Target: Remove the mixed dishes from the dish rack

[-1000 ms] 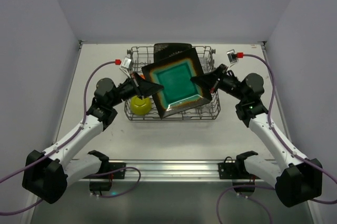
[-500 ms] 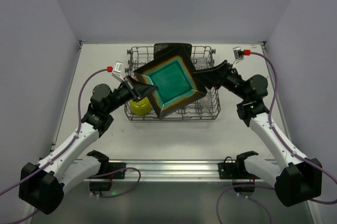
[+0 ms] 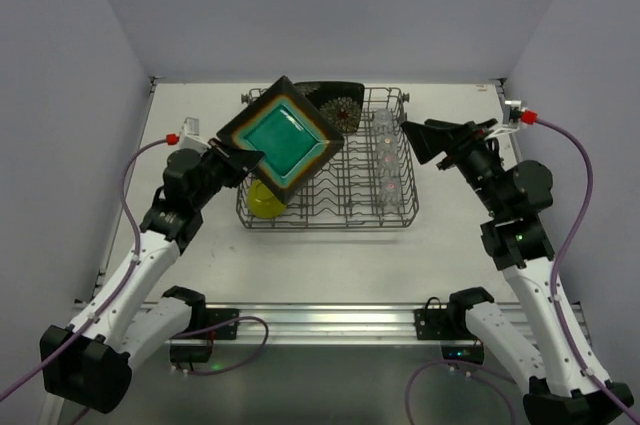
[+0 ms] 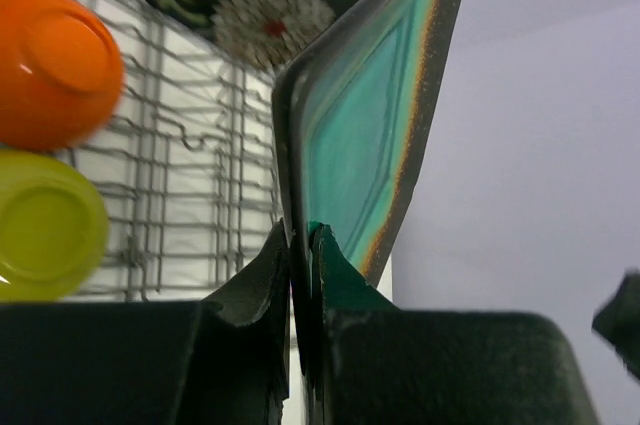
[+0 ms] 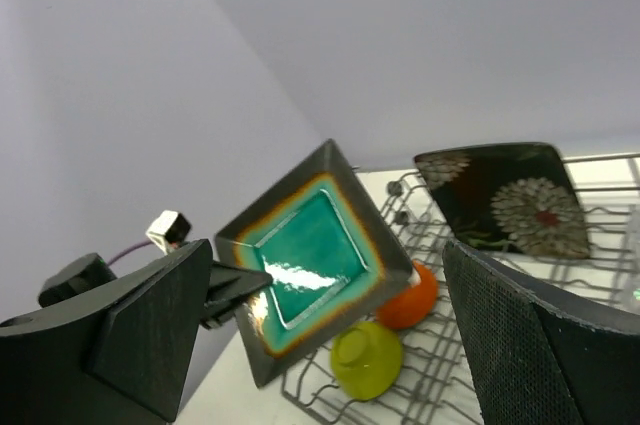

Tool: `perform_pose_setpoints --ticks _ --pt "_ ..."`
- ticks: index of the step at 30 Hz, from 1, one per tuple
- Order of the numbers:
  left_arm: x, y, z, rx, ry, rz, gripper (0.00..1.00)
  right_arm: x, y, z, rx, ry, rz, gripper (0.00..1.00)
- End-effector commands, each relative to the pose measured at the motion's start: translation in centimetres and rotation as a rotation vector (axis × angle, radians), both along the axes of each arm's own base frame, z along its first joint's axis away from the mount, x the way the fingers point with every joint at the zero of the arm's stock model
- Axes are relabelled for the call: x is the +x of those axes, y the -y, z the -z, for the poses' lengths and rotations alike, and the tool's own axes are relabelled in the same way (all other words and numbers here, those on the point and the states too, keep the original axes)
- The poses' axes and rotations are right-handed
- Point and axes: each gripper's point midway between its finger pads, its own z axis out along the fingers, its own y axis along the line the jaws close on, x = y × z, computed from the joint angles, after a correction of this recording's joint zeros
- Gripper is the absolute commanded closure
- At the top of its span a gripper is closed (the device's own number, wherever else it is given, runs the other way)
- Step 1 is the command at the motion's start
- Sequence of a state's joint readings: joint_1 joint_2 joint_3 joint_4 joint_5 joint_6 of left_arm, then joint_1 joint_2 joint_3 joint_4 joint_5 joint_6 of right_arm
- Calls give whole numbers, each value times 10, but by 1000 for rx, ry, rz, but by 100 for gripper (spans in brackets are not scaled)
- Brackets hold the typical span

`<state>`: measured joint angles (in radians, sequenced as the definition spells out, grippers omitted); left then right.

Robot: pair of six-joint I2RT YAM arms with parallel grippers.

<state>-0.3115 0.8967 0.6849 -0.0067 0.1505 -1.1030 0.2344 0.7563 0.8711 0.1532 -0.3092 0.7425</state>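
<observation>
My left gripper is shut on the lower left edge of the teal-centred black plate and holds it tilted above the left end of the dish rack. The left wrist view shows the plate edge-on between the fingers of that gripper. My right gripper is open and empty, right of the rack. Through its open jaws I see the teal plate, the orange bowl, the yellow-green bowl and the flowered plate. Clear glasses stand in the rack's right side.
The flowered plate stands upright at the rack's far side. The yellow-green bowl lies at the rack's near left corner, under the held plate. Grey walls close in the table on three sides.
The right gripper has let go of the teal plate and pulled back to the right. The left gripper has carried the plate up and to the left, clear of the rack's middle.
</observation>
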Motion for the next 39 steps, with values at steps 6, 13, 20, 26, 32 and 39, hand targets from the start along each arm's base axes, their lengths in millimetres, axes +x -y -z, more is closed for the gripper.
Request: perform_pose_setpoints --ticks 6,13,20,26,32,39 --pt "65 -101 -131 -187 297 -273 100 -3 29 14 -117 -4 166 1" --pt "92 -183 -112 -117 233 -510 100 -9 29 26 -146 -18 154 1" --pt "125 -226 -66 -56 107 -589 100 -23 23 16 -129 19 104 1" --pt "138 -259 -19 -41 7 -644 100 -30 18 17 -120 30 67 1" --pt "144 -269 29 -22 -76 -676 100 -33 19 15 -122 43 66 1" --pt "140 -280 81 -41 -171 -721 100 -35 20 16 -128 51 72 1"
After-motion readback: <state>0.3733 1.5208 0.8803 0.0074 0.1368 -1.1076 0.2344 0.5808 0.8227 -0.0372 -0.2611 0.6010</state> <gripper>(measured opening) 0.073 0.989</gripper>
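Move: The left hand already holds the green square plate by its edge. The clear table beyond the rack's left side, where the plate is being taken, lies about 24 cm left, 20 cm ahead and 25 cm below. Roughly 20 cm below the hand, the yellow-green bowl is 2 cm ahead and 1 cm left, and the orange bowl 12 cm ahead and 1 cm left. From the right hand, that clear spot is about 23 cm ahead, 53 cm left and 41 cm below. Sweeping left and somewhat forward, the left arm carries the green plate off over the rack's left side, turning about 40 degrees counter-clockwise. Once past the rack it sinks some 14 cm towards the clear table, tipping the fingers down, its grip on the plate's edge kept. The right hand, empty and open, eases a few centimetres back, right and down. ##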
